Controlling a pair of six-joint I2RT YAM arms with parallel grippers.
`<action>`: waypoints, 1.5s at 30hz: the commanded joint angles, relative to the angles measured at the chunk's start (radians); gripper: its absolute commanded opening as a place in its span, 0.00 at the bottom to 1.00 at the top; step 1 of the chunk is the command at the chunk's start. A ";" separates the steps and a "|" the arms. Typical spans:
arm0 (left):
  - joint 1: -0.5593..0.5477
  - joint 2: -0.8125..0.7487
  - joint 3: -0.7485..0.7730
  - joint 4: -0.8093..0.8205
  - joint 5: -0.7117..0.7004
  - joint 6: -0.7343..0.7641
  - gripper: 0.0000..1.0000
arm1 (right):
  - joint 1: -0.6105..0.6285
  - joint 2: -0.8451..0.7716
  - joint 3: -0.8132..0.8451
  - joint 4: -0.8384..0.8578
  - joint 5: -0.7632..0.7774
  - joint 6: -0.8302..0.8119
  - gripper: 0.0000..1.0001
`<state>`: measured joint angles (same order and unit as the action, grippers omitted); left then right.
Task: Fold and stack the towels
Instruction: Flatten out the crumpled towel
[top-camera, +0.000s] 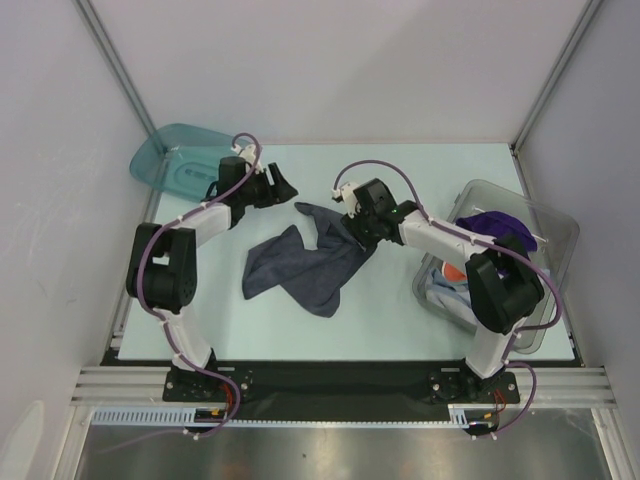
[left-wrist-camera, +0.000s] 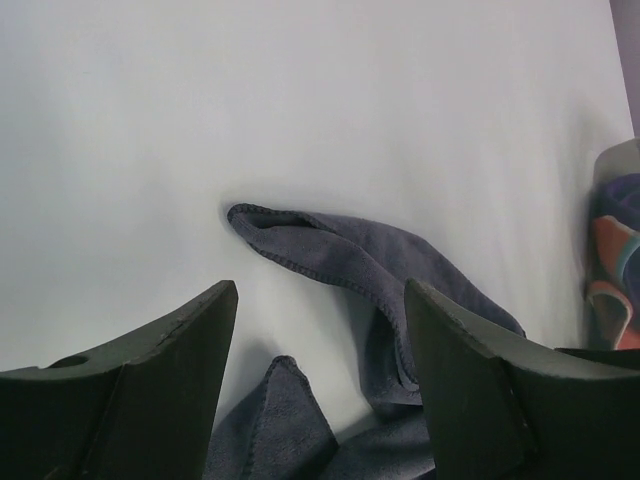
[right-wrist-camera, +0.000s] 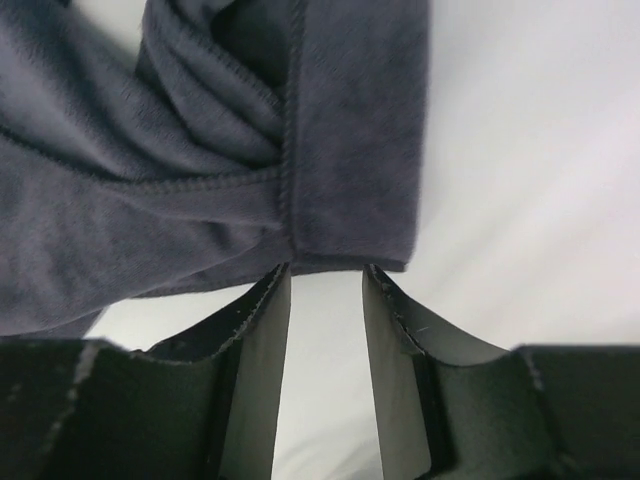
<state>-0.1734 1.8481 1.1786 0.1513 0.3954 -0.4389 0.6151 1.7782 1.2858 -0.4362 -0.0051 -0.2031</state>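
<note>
A dark grey-blue towel (top-camera: 300, 265) lies crumpled on the middle of the table, with one corner reaching toward the back. My left gripper (top-camera: 285, 188) hovers open just behind that corner. In the left wrist view the towel (left-wrist-camera: 340, 250) shows between and beyond the wide-spread jaws of that gripper (left-wrist-camera: 320, 290). My right gripper (top-camera: 352, 235) sits at the towel's right edge. In its wrist view the hem of the towel (right-wrist-camera: 200, 150) lies right at the tips of the gripper (right-wrist-camera: 326, 272), and only bare table shows between the parted fingers. More towels, a purple one (top-camera: 490, 222) and an orange and light-blue one (top-camera: 455, 275), lie in the bin.
A clear plastic bin (top-camera: 555, 235) stands at the right, close to the right arm's elbow. A teal tray (top-camera: 170, 160) sits at the back left corner, behind the left arm. White walls close in the table on three sides.
</note>
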 joint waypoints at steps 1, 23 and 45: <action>0.000 0.016 0.041 -0.004 0.019 -0.030 0.74 | 0.003 -0.027 0.009 0.082 0.065 -0.073 0.40; 0.015 0.043 0.059 -0.013 0.029 -0.057 0.74 | 0.009 0.039 0.021 0.057 -0.061 -0.098 0.39; 0.014 0.102 0.161 -0.108 -0.053 -0.009 0.72 | -0.166 0.059 0.095 0.107 -0.013 0.039 0.00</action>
<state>-0.1665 1.9408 1.2854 0.0647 0.3763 -0.4774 0.5064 1.8423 1.3022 -0.3347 -0.0486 -0.2302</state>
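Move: The stitched edge of the dark, crumpled towel, at its right-hand end, lies almost under the right hand's part-open fingers: about 1 cm ahead, 1 cm to the left and 2 cm below. The towel's far corner is some 9 cm ahead and 12 cm to the left of that hand, and its near corner about 16 cm back and 8 cm left. The bin of towels stands roughly 26 cm to the right and 5 cm back. From the left hand, the stitched edge is about 11 cm back, 14 cm right and 5 cm below. The right hand hovers over the towel's right end, edging forward and then about 1 cm left with a slight counter-clockwise turn, before it dips some 2.5 cm and shuts its part-open fingers, pinching the stitched edge. Keeping that pinch, it draws the edge forward and to the right by about 5 cm, rising only slightly and turning back clockwise some 10 degrees, while the open, empty left hand sinks a little and tips down. ##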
